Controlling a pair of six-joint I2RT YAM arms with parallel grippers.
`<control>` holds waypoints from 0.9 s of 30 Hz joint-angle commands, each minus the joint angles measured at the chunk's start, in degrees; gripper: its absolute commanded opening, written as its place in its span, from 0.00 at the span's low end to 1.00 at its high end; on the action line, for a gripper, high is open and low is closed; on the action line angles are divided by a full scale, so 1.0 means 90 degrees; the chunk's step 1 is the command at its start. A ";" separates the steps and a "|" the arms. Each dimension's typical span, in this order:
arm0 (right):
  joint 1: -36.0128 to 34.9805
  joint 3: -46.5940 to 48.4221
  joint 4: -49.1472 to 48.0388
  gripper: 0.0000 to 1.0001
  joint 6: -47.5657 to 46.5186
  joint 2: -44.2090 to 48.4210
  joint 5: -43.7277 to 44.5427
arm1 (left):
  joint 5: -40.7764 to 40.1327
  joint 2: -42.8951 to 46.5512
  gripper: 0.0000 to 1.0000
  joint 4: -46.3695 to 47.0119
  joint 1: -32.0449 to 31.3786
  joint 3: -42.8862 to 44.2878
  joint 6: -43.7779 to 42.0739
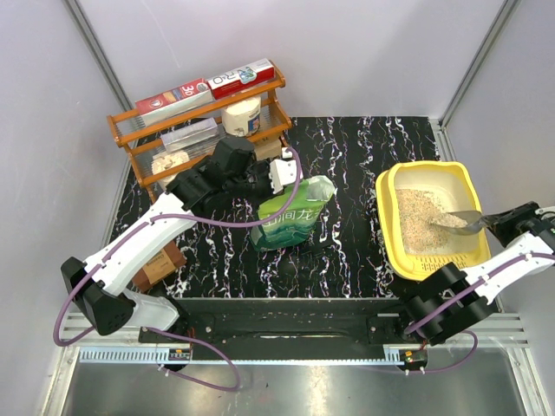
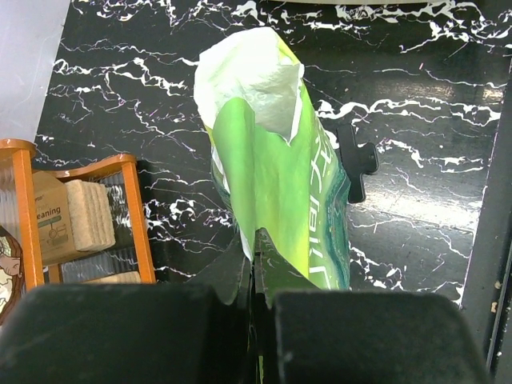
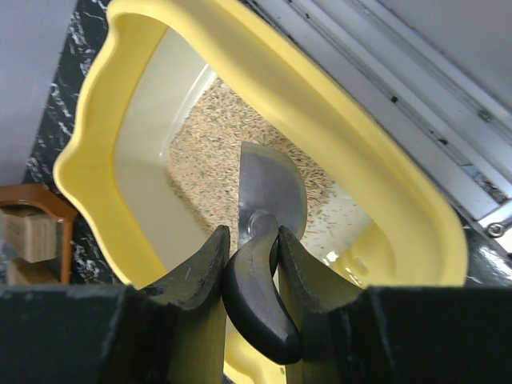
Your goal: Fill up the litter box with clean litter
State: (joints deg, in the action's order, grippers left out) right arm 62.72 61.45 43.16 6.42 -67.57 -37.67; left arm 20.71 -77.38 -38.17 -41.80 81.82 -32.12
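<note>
The yellow litter box (image 1: pixel 388 227) (image 3: pixel 376 152) sits at the right of the table, with pale beige clean litter (image 1: pixel 419 217) (image 3: pixel 208 144) spread over its floor. My right gripper (image 1: pixel 501 222) (image 3: pixel 253 244) is shut on the black handle of a grey metal scoop (image 1: pixel 460 222) (image 3: pixel 268 188), whose bowl is held above the litter. A green litter pouch (image 1: pixel 293 217) (image 2: pixel 280 168) with white characters stands mid-table, its top open. My left gripper (image 1: pixel 286 172) (image 2: pixel 258 240) is shut on the pouch's edge.
An orange wire rack (image 1: pixel 199 121) (image 2: pixel 132 216) with boxes and a jar stands at the back left. A brown box (image 1: pixel 156 264) lies beside the left arm. White walls enclose the table on the left, the back and the right.
</note>
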 commanded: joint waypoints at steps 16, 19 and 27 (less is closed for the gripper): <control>-0.1196 0.1375 0.0547 0.00 -0.2118 0.0145 0.1158 | 0.0521 0.0190 0.00 0.0892 -0.0063 -0.0087 0.0141; -0.1576 0.1512 0.0517 0.00 -0.2216 0.0193 0.1353 | 0.0511 0.0200 0.00 0.0902 -0.0063 -0.0097 0.0131; -0.2681 0.2446 0.0537 0.00 -0.1788 0.0389 0.1872 | 0.0385 0.0288 0.00 0.0950 -0.0072 -0.0243 0.0053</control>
State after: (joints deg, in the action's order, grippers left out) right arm 42.06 75.31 49.78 -11.70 -67.20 -22.46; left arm 22.06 -77.25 -35.40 -41.80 80.05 -31.44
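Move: The right hand holds the scoop; the poured litter lies about 9 cm ahead of it, 13 cm to its left and 14 cm below. The litter box's slotted step is some 11 cm left and 3 cm back, and the box's right rim about 9 cm ahead, level sideways. From the left hand, which keeps the bag, the litter is roughly 56 cm right and 7 cm ahead. The right hand keeps the scoop, lifting it about 5 cm, then also forward-left, rolling left-side-down and turning counter-clockwise. ##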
